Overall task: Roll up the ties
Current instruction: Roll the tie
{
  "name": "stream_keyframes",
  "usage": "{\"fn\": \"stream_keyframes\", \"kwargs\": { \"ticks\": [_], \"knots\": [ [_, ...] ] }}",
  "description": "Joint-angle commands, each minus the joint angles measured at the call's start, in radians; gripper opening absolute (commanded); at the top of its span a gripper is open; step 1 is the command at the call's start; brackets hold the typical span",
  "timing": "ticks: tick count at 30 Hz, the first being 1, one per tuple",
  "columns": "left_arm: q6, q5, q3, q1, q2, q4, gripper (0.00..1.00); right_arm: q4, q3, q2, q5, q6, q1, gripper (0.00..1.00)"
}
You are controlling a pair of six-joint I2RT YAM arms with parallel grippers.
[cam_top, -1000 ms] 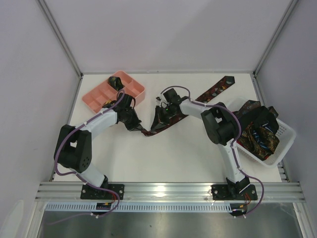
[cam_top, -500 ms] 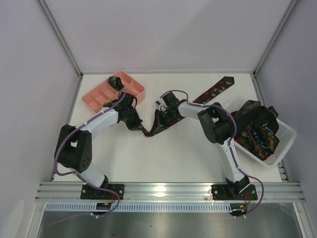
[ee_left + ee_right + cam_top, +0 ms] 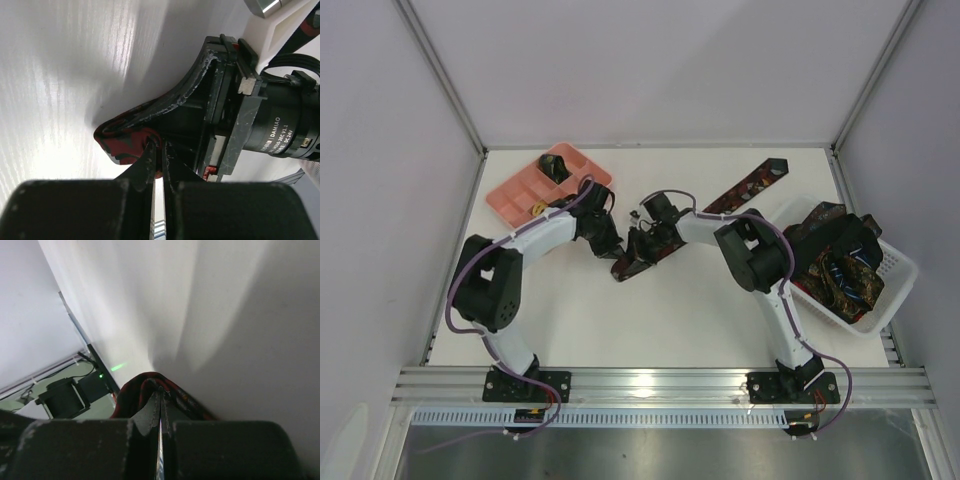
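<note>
One dark tie (image 3: 748, 183) with red-orange patterning lies slantwise across the table, its far end pointing to the back right. Its near end (image 3: 625, 268) is bunched up between the two grippers. My left gripper (image 3: 613, 248) is shut on that bunched end; in the left wrist view its jaws (image 3: 159, 146) pinch the red and dark fold of the tie (image 3: 122, 140). My right gripper (image 3: 639, 246) stands right beside it, shut on the same tie; in the right wrist view its tips (image 3: 161, 391) clamp a raised fold of the tie (image 3: 132, 392).
A pink compartment tray (image 3: 506, 196) sits at the back left with a rolled dark tie (image 3: 555, 165) in one compartment. A white mesh basket (image 3: 898, 268) at the right holds several loose ties (image 3: 840, 265). The right gripper's body (image 3: 250, 100) fills the left wrist view.
The left arm has swung right, toward the right gripper, carrying the tie's near end. The tie's near end is more bunched and its far end has slid slightly inward.
</note>
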Motion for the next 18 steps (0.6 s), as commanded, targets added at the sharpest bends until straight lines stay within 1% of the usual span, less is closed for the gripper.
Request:
{"fn": "stream_keyframes", "kwargs": {
  "ticks": [1,10,18],
  "knots": [
    [-0.026,0.018,0.028,-0.015,0.014,0.045,0.0,0.022,-0.047,-0.046,0.008,0.041,-0.026,0.0],
    [-0.024,0.004,0.02,-0.031,0.021,0.047,0.0,-0.023,-0.08,-0.134,0.064,0.035,-0.061,0.0],
    [-0.018,-0.002,0.042,-0.034,0.026,0.033,0.0,-0.107,-0.09,-0.163,0.143,-0.054,-0.103,0.0]
  ]
}}
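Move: At the left hand's fingertips, only a centimetre or so back and about 2 cm below the hand point, is the tie's folded end, still pinched. It lies some 2 cm to the left of the right hand and 1 cm back, just below. The tie's far end is about 36 cm to the right of the right hand and 23 cm ahead; the pink tray sits some 16 cm left and 14 cm ahead of the left hand. Drawing away from the folded end, the right hand goes about 5 cm to its right and forward, following the strip towards its far end and rising about a centimetre, fingers still shut and tips slipping along the tie. Meanwhile the left hand keeps its pinch on the end and eases about 1 cm to the right. ##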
